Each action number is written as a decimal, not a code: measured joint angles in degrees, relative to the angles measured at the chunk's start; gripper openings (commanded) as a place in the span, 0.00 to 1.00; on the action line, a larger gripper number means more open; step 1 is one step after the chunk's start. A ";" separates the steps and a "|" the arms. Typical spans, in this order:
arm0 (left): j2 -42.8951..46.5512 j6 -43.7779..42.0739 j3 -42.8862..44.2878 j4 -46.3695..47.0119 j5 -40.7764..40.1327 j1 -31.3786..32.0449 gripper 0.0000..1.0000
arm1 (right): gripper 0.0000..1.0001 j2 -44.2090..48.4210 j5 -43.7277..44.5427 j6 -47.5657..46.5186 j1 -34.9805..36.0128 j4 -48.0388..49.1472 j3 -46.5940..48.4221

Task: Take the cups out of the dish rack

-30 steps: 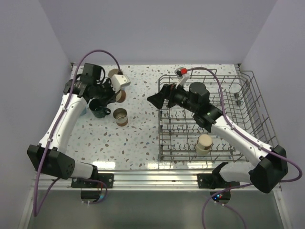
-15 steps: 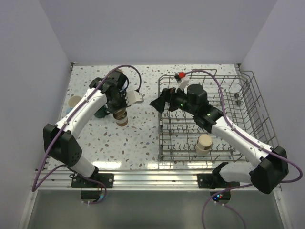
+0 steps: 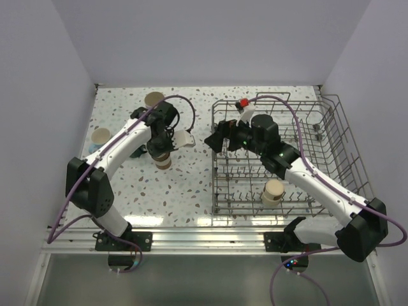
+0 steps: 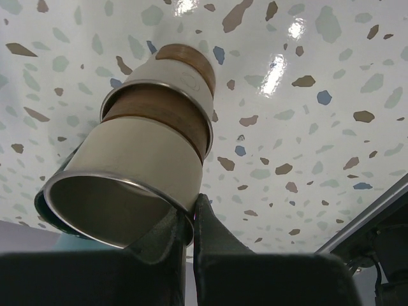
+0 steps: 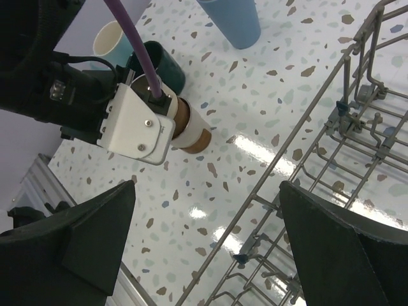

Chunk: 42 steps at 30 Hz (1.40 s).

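My left gripper (image 4: 190,213) is shut on the metal rim of a short beige-and-brown cup (image 4: 143,166). One finger is inside the cup and one outside. This cup sits nested in a matching cup (image 4: 185,67) that stands on the speckled table; in the top view the stack (image 3: 163,158) is left of the dish rack (image 3: 331,137). One beige cup (image 3: 273,191) stands in the rack's near part. My right gripper (image 5: 207,185) is open and empty above the rack's left edge (image 5: 299,137). A dark teal mug (image 5: 164,64), a beige-lined cup (image 5: 111,39) and a light blue tumbler (image 5: 229,22) stand on the table.
Another cup (image 3: 153,99) stands near the table's back edge, behind the left arm. The left wrist's white camera housing (image 5: 137,124) and purple cable (image 5: 131,35) hang over the stack. Walls close in the table on the left, back and right.
The left arm moved down, lowering its cup onto the lone cup on the table, where it now sits nested. The right gripper drifted slightly right, still open.
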<state>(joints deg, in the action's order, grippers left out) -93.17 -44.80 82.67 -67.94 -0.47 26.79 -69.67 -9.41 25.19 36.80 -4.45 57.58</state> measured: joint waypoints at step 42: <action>16.33 14.86 -6.29 18.80 9.68 2.23 0.72 | 0.98 16.50 33.27 15.52 -3.78 -60.76 -4.26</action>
<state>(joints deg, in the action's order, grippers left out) -76.84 -29.93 76.38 -49.15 9.21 29.02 -53.17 23.86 40.71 33.01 -65.21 53.32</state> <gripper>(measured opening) 0.717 0.983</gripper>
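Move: The left hand pinches the rim of a cup already over the counter stack; the stack's middle is about 2 cm ahead, level sideways, 8 cm below. From this hand the green mug stands some 6 cm ahead and 11 left, the blue cup 17 ahead and 3 left. For the right hand, the last cup in the rack is roughly 12 cm back, 23 right, 20 below, the rack's front rail 6 cm nearer the base than that cup. Downward about 2.5 cm, the left hand lowers its cup onto the counter stack, opens to let go of the rim, then climbs clear some 11 cm while drifting right and dips a little at the end. The empty right hand, fingers wide, sweeps right about 22 cm, then back and down over the rack, turning clockwise and tipping its fingers down to come just above the last cup. ##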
